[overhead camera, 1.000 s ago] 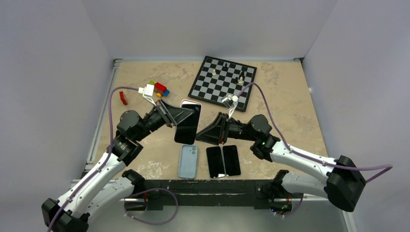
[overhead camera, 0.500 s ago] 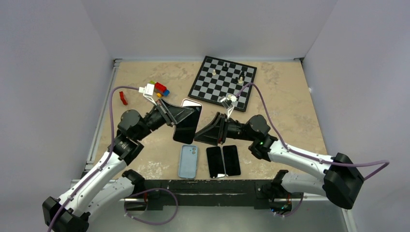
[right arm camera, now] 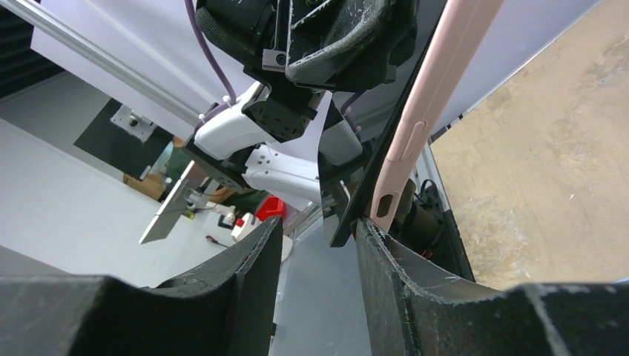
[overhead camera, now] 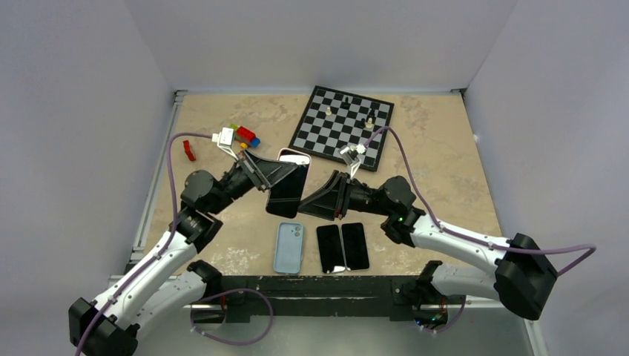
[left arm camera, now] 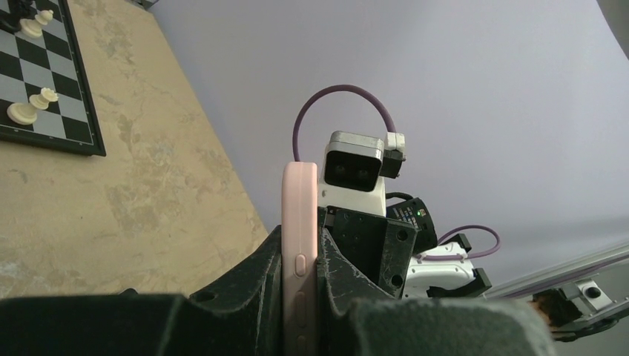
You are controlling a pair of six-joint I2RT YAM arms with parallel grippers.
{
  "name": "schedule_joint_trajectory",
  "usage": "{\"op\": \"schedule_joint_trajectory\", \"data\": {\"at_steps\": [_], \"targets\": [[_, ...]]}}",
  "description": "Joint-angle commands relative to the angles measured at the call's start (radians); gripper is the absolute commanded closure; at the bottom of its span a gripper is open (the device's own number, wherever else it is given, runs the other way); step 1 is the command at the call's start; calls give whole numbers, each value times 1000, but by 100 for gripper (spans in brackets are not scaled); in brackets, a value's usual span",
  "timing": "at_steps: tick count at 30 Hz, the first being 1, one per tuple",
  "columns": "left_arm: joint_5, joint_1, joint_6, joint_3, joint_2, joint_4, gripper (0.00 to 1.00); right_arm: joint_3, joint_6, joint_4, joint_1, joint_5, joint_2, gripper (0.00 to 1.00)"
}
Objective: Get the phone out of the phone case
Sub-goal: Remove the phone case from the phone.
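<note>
My left gripper [overhead camera: 291, 178] is shut on a phone case [overhead camera: 294, 156], pale pink, held roughly flat above the table. The black phone [overhead camera: 285, 194] sits in it, screen facing up in the top view. In the left wrist view the case's side edge [left arm camera: 300, 222] with its buttons is clamped between my left gripper [left arm camera: 300, 248] fingers. My right gripper [overhead camera: 305, 208] is open at the phone's lower end. In the right wrist view the phone's lower corner [right arm camera: 348, 215] stands away from the case [right arm camera: 415, 126] and hangs in the gap of my right gripper [right arm camera: 317, 237], whose right finger touches the case's end.
A light blue phone case [overhead camera: 288, 247] and two black phones [overhead camera: 331, 248] [overhead camera: 354, 245] lie near the front edge. A chessboard [overhead camera: 341, 126] with a few pieces is at the back. Toy bricks [overhead camera: 245, 136] and a red piece [overhead camera: 189, 150] lie at the back left.
My right gripper has opened wider and crept left toward the phone's lower end. My left gripper and the cased phone have shifted slightly up and back.
</note>
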Motion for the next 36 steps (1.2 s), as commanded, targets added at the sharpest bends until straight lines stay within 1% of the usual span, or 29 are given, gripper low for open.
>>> {"op": "schedule_joint_trajectory", "data": {"at_steps": [1,5,9,12,13,14,16,18,20,24,25,28,31,33,35,36], "targets": [[16,-43,-101,-20,-8,138,100,72,47,37,36,69,50,54],[16,-50,-95,-48,-30,124,100,111,60,12,36,111,50,55],[10,-54,-94,-69,-58,119,100,129,74,-68,34,196,49,56],[0,-54,-95,-76,-79,113,100,161,9,-191,34,282,46,56],[-9,-54,-96,-75,-85,109,100,184,-19,-247,35,283,52,56],[-20,-54,-103,-73,-91,102,100,194,-41,-254,37,269,60,56],[-46,-54,-117,-63,-95,73,100,188,-57,-207,37,217,77,57],[-70,-54,-136,-55,-91,46,100,188,-79,-199,41,175,80,57],[-71,-54,-148,-51,-74,63,100,171,-83,-208,42,173,66,57],[-16,-55,-157,-49,-23,127,100,125,10,-136,26,207,38,58],[-5,-56,-160,-56,-15,147,100,117,38,-76,15,196,41,59],[21,-55,-154,-67,-8,171,100,111,113,55,-14,143,76,64],[56,-54,-133,-64,-8,174,100,118,152,155,-30,110,110,73],[82,-55,-120,-64,-9,173,100,122,165,204,-37,91,127,82],[106,-53,-98,-59,-11,161,100,128,163,209,-44,76,124,93],[125,-54,-83,-53,-15,139,97,123,158,205,-48,69,116,99]]}}
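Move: Roughly 6 cm ahead of the right hand, 4 cm to its left and 3 cm higher is the middle of the phone in its pink case; its near corner, already bare of the case, sits between that hand's open fingers. On the table some 22 cm below, the blue case lies 6 cm left and 3 cm back, the left black phone 7 cm right and 3 cm back. The left hand holds the cased phone, its middle about 4 cm back and 2 cm below. Reaching forward about 3.5 cm, with a smaller shift left, the right hand works along the near end of the pink case and rolls about 10 degrees; late on, its fingers close from half open and pinch the phone's bare dark edge beside the case. The left hand keeps its grip higher up, easing about 1 cm left, then forward, and turning slightly counter-clockwise. ##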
